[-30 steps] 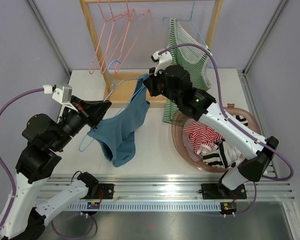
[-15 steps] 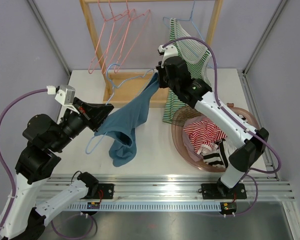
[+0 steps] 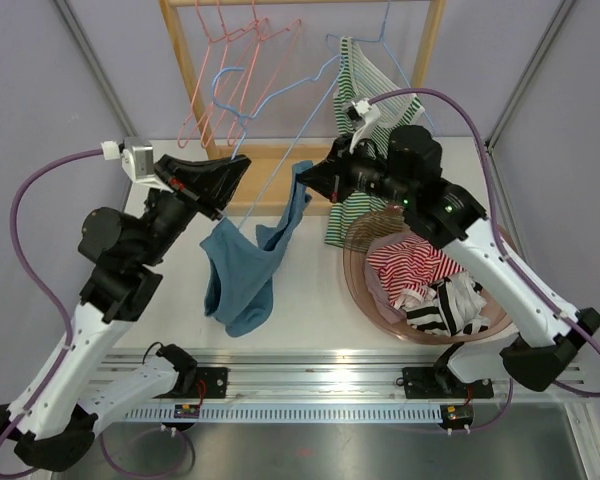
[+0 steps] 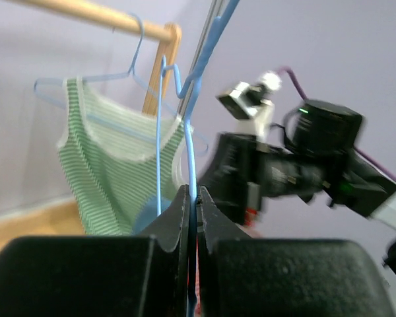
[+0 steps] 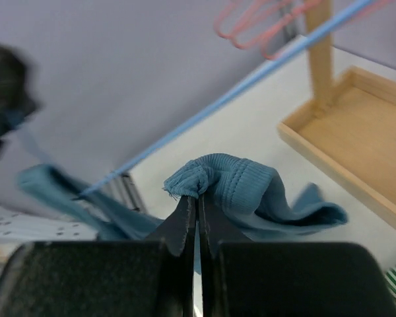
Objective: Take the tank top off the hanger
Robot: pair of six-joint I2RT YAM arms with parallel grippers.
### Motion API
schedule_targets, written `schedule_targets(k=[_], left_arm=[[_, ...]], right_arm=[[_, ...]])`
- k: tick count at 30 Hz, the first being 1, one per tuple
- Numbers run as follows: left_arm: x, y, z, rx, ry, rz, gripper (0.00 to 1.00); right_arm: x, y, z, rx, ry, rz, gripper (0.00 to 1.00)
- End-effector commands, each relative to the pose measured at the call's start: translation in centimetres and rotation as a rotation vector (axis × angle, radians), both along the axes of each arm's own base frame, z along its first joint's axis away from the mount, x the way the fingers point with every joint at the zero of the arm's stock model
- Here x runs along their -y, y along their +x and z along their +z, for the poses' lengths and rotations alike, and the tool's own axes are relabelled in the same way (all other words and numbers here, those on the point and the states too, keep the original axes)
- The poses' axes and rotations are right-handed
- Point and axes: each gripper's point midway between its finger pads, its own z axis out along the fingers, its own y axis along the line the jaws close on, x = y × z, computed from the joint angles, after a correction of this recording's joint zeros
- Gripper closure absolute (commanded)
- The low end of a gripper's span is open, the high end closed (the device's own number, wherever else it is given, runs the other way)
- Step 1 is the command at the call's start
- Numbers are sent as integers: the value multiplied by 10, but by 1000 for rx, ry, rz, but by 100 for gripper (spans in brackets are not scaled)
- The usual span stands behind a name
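Note:
A blue tank top [image 3: 242,275] hangs over the table between my two grippers. Its left side drapes from the low end of a thin blue hanger [image 3: 299,118], which slants up to the right. My left gripper [image 3: 238,172] is shut on that hanger wire [image 4: 193,165]. My right gripper [image 3: 310,178] is shut on a bunched ribbed strap of the tank top [image 5: 241,188], held to the right of the hanger wire [image 5: 251,82]. In the right wrist view the wire runs down into the blue cloth at the left.
A wooden rack [image 3: 430,40] at the back carries pink hangers [image 3: 230,70] and a green striped tank top [image 3: 375,110] on a light blue hanger. A pink basin [image 3: 365,290] of clothes sits at the right. A wooden base tray [image 3: 270,180] lies behind the grippers.
My left gripper has lifted the hanger up and to the right. The right gripper stayed shut on the strap, so the top now sags between them.

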Motion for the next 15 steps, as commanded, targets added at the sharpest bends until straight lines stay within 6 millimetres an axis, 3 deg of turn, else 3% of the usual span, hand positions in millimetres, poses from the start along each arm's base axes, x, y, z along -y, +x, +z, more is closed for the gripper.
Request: schedule_targets(k=[1,5,9,13,15], left_arm=[[-1,2,61,263,-168,19,100],[-4,17,76,421,-233,106,100],[16,41,68,513,-192,131,100],[14,58,51,427,-197,181,100],[-4,58,49,409,-260,254,100]], right_arm=[[-2,-70,82,73,237,279,100],[2,-101,106,79,281,398,100],[-6,-129,108,57,295,557,100],[-12,-108,79,52,206,423,100],[-16,-90,48,13,152,352,100]])
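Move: The left gripper holds the blue hanger; the rack's rail lies about 30 cm ahead of it, 10 cm right and 10 cm higher, the green striped top some 25 cm ahead, 25 cm right and 20 cm lower. The right gripper pinches one strap of the blue tank top, whose far side is still on the hanger; from this gripper the brown basket lies about 31 cm right, level fore and aft, 38 cm below. Pull the hanger and the tank top apart. Take the left gripper forward about 8 cm and some 4 cm right, towards the rail, tipping its fingers up while it keeps the hanger shut in its grip. Meanwhile draw the right gripper back about 10 cm and up some 7 cm, turning it about 25 degrees counter-clockwise, still pinching the strap. ##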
